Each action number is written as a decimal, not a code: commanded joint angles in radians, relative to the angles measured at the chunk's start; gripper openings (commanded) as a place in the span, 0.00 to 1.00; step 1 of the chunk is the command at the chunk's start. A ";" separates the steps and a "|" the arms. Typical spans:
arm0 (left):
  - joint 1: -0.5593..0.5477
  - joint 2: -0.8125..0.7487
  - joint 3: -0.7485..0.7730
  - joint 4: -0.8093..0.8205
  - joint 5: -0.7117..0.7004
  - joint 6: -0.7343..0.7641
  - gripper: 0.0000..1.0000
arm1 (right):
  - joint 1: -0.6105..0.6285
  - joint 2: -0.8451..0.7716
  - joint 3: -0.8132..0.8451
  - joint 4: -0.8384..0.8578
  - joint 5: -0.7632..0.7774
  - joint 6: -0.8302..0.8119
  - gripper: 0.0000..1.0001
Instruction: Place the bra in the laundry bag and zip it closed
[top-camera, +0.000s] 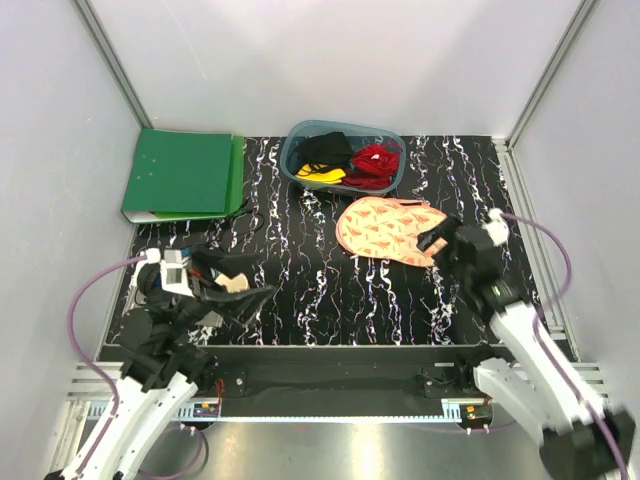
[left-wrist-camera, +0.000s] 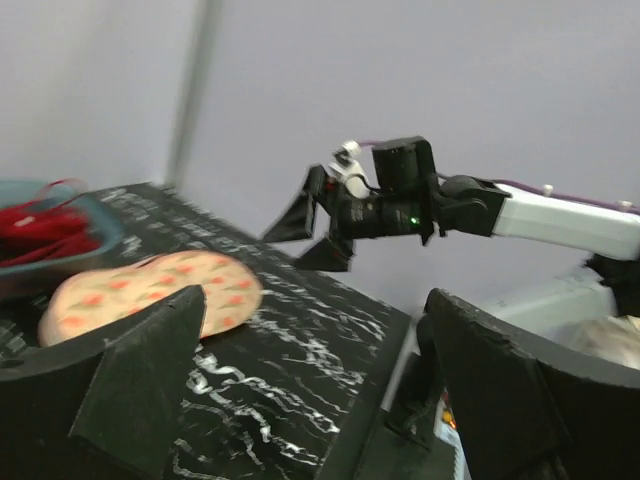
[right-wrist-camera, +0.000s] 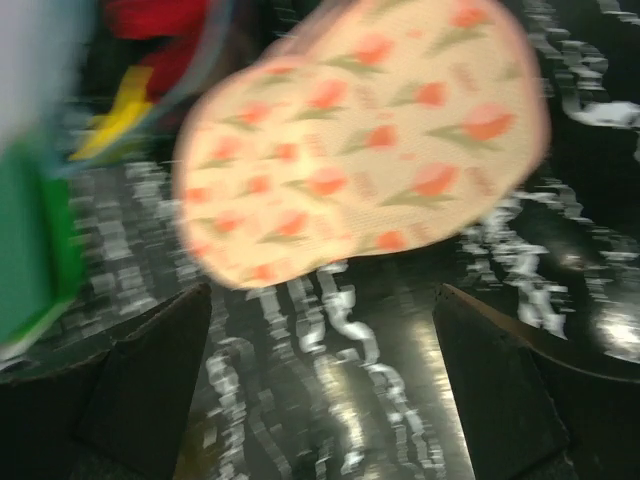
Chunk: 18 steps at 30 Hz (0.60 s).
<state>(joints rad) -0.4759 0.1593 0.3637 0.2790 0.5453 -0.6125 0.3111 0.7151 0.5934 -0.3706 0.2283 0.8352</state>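
Observation:
The peach-pink laundry bag (top-camera: 388, 229) with orange-red print lies closed and flat on the black marbled table, right of centre. It also shows in the left wrist view (left-wrist-camera: 150, 292) and blurred in the right wrist view (right-wrist-camera: 360, 130). The yellow bra (top-camera: 322, 174) lies in the blue-grey tub (top-camera: 343, 136) with a red and a black garment; a yellow bit shows in the right wrist view (right-wrist-camera: 118, 122). My right gripper (top-camera: 433, 243) is open and empty at the bag's right edge. My left gripper (top-camera: 243, 291) is open and empty at the near left.
A green binder (top-camera: 182, 174) lies at the far left of the table. The tub stands at the far centre, just behind the bag. The table's near edge (left-wrist-camera: 375, 400) runs well below my left gripper. White walls enclose the table on three sides.

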 joint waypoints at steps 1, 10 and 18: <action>-0.001 0.016 0.155 -0.444 -0.364 0.030 0.99 | -0.013 0.346 0.205 -0.155 0.279 -0.083 1.00; -0.001 0.166 0.389 -0.778 -0.227 0.091 0.99 | -0.234 0.943 0.647 -0.166 0.164 -0.341 0.99; -0.001 0.123 0.337 -0.758 -0.100 0.095 0.93 | -0.262 1.161 0.741 -0.107 -0.039 -0.544 0.68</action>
<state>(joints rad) -0.4759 0.3099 0.7055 -0.4812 0.3561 -0.5468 0.0509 1.8343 1.2911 -0.4995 0.3260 0.4290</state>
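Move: The laundry bag lies flat, its middle some 11 cm ahead of the right hand, 4 cm to its left and 15 cm below. Its far right corner is about 15 cm ahead and 9 cm to that hand's right. Beyond stands the blue basin, about 30 cm ahead and 18 cm left of the right hand, with red clothing in its near right part, 28 cm ahead and 9 cm left. From the left hand the bag's middle is roughly 26 cm ahead, 33 cm right and 31 cm below. The right hand reaches forward about 15 cm and swings some 10 cm right while sinking 11 cm to the far right edge of the laundry bag, pitching its fingers steeply down and rolling as it goes, and the wide-open fingers start closing about that edge, a quarter of the way by the end, though touch can't be made out. Held clear of the bag, the empty left hand shifts forward and left, then comes partly back and sinks about 4 cm, its open fingers swinging from pointing upward to roughly level and more forward. ##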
